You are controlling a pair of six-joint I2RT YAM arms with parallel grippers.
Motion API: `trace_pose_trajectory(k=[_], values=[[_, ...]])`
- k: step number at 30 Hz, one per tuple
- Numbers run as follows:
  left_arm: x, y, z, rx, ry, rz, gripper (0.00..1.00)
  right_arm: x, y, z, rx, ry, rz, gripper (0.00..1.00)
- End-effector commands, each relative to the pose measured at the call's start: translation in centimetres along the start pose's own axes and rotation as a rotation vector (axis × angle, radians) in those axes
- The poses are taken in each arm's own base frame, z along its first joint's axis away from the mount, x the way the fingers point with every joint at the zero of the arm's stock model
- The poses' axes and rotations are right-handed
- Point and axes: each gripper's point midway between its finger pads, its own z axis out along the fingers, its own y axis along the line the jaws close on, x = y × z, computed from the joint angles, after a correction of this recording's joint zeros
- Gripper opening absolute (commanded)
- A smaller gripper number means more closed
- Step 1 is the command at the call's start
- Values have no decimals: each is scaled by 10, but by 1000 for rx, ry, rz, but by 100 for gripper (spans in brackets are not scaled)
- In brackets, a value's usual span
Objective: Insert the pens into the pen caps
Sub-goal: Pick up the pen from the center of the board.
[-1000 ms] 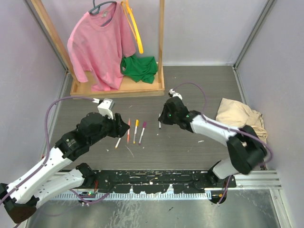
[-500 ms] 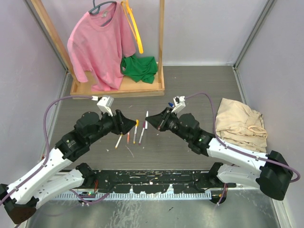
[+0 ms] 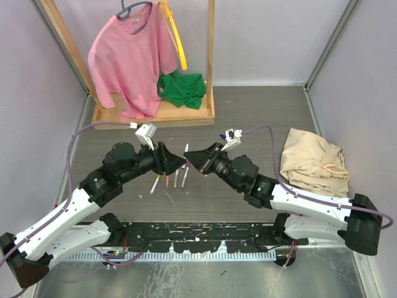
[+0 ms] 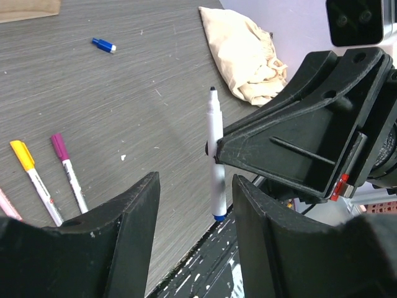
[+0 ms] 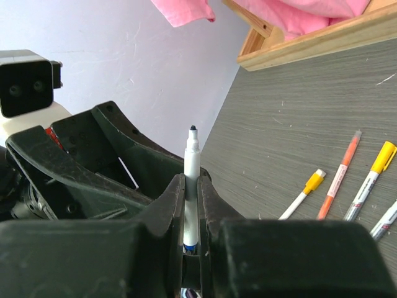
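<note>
My right gripper (image 5: 191, 186) is shut on a white pen with a blue end (image 5: 191, 162), holding it upright above the table; it shows in the top view as pen (image 3: 185, 152) in the right gripper (image 3: 191, 158). My left gripper (image 4: 195, 181) is open and faces it tip to tip. The blue pen (image 4: 215, 167) stands just in front of the gap between its fingers, untouched. A blue cap (image 4: 103, 45) lies alone on the table, far from both, cap (image 3: 222, 136). Several other pens (image 3: 171, 180) lie side by side below the grippers, among them a yellow one (image 4: 34, 180) and a magenta one (image 4: 68, 180).
A crumpled beige cloth (image 3: 313, 160) lies at the right. At the back left stands a wooden rack (image 3: 155, 115) with a pink shirt (image 3: 130, 56) and a green cloth (image 3: 182, 89). A paint-flecked black rail (image 3: 198, 234) runs along the near edge.
My right arm has swung left and lifted the blue pen toward the left gripper. The left gripper has moved right to meet it. The pens on the table have not moved.
</note>
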Motion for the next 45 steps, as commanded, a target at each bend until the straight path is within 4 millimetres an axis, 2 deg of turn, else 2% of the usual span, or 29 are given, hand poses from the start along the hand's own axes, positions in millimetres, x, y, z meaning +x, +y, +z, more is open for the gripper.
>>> trace_pose_trajectory(k=[1, 6, 9, 15, 21, 28, 32, 34, 40, 43, 45], values=[[-25, -25, -3, 99, -73, 5, 51, -29, 34, 4, -72, -102, 37, 0], [-20, -22, -1, 92, -60, 1, 49, -31, 44, 5, -99, -94, 40, 0], [-21, -23, 0, 95, -62, -5, 44, -28, 51, 8, -121, -69, 28, 0], [-26, -23, 3, 90, -79, -12, 35, -12, 57, 14, -165, -12, 0, 0], [-34, -22, 2, 73, -108, -7, 32, 1, 58, 14, -174, 22, -51, 0], [-38, -17, 2, 40, -128, -2, 19, 4, 54, 9, -166, 26, -96, 0], [-36, -13, 2, 25, -121, 4, 6, 7, 51, 6, -154, 38, -129, 0], [-35, -11, 3, 16, -115, 9, 0, 5, 51, 5, -150, 40, -147, 4], [-25, 2, 3, -44, -73, 37, 0, -21, 51, -4, -81, -14, -218, 34], [-20, 16, -3, -114, -52, 63, 0, -38, 32, -8, 64, -38, -288, 39], [-16, 26, -8, -160, -40, 80, 0, -46, 5, -10, 209, -27, -351, 39]])
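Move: My right hand holds the white pen upright. For my open left hand that pen stands about 3 cm straight to the right, level with the hand point. From my right hand, the left fingers are some 3 cm straight left and 1 cm higher. On the board 24 cm below, the purple-capped pen lies roughly 5 cm ahead of my left hand and 2 cm right, and the yellow-capped pen 5 cm ahead and 1 cm left. I bring the white pen left about 2.5 cm and up some 2 cm with my right hand, in between my nearly still left fingers, which close and pinch its lower half. Then I open the right fingers and back that hand off to the right about 2 cm, tilting it slightly, while my left hand draws the pen a little left, forward and down. ##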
